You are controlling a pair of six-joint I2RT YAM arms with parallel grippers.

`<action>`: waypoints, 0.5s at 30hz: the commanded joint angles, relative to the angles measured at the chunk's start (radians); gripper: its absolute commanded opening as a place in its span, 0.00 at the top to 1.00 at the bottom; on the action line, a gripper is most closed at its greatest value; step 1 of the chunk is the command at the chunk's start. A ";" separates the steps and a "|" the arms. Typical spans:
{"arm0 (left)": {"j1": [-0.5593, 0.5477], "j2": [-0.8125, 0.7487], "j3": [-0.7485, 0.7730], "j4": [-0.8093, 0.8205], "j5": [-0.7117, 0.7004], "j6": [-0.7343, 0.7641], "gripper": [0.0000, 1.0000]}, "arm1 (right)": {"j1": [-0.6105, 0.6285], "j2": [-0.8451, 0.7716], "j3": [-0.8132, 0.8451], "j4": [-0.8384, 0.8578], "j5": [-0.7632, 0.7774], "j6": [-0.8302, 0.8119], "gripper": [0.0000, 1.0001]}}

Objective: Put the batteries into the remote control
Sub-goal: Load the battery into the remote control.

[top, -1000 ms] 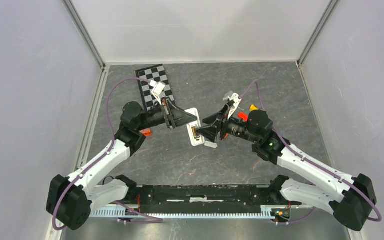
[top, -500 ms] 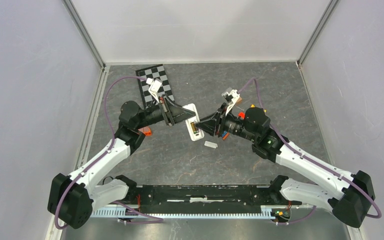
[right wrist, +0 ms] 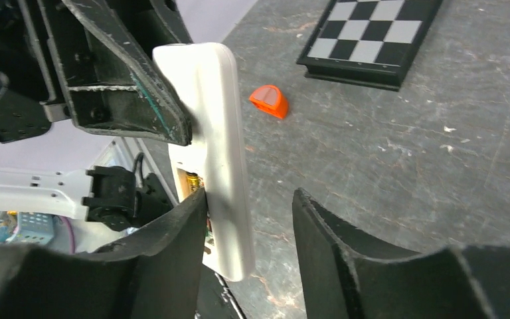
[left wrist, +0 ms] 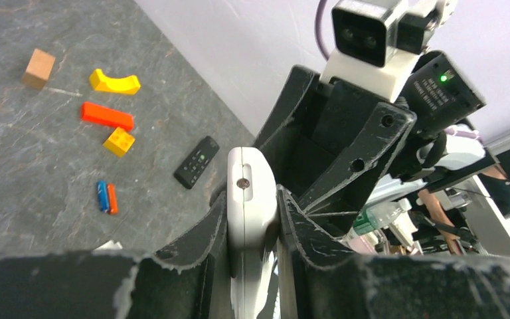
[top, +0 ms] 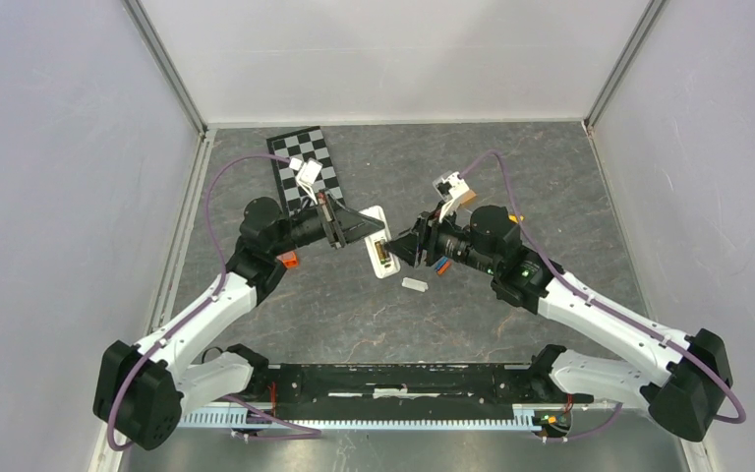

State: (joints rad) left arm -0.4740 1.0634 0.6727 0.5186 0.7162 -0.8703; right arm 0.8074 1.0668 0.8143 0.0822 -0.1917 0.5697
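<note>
My left gripper (top: 362, 229) is shut on the white remote control (top: 379, 252), pinching its sides (left wrist: 252, 199) and holding it off the table. The open battery bay holds a gold-brass battery (right wrist: 191, 180). My right gripper (right wrist: 251, 199) stands open around the remote's lower end (right wrist: 226, 219). Its left finger (right wrist: 172, 232) rests against the bay side, while the right finger (right wrist: 332, 232) stays apart from the remote. A blue battery (left wrist: 101, 196) and an orange battery (left wrist: 112, 198) lie side by side on the table, under the right arm in the top view (top: 439, 265).
A small white cover (top: 414, 285) lies on the table below the remote. A black remote (left wrist: 196, 161), a yellow arch (left wrist: 114, 82), a red bar (left wrist: 107, 115), a yellow block (left wrist: 119, 141) and a wooden cube (left wrist: 38, 68) lie beyond. The checkerboard (top: 305, 169) is at the back left, with an orange piece (right wrist: 269, 101) near it.
My right gripper has stayed at the remote's lower end, and its jaws have changed width. The left gripper has barely moved the remote.
</note>
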 commanded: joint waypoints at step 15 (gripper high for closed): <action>-0.002 -0.049 -0.183 -0.096 -0.389 -0.044 0.93 | -0.030 -0.028 -0.021 -0.206 0.137 -0.392 0.22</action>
State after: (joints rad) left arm -0.4789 1.0222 0.5392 0.3676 0.4610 -0.8551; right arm 0.7822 0.9901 0.7830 -0.0158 -0.1276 0.3317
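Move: The remote stays gripped by its far end in the left hand. Its middle is about 3 cm to the right hand's left and 1 cm ahead, with one right finger at the open battery compartment. On the table, some 25 cm below the right hand, the white battery cover lies about 3 cm right, level fore and aft; the blue and orange batteries lie 9 cm right, 4 cm ahead. From the left hand, the cover is 6 cm right, 3 cm back, 28 cm down. Downward goes the left hand, carrying the remote about 8 cm towards the table, slowly at first and then faster, easing a little forward and left and turning some 15 degrees counter-clockwise. The right hand opens its fingers wider and draws roughly 3 cm to its right, away from the remote, dipping slightly, so its finger comes free of the battery compartment. ##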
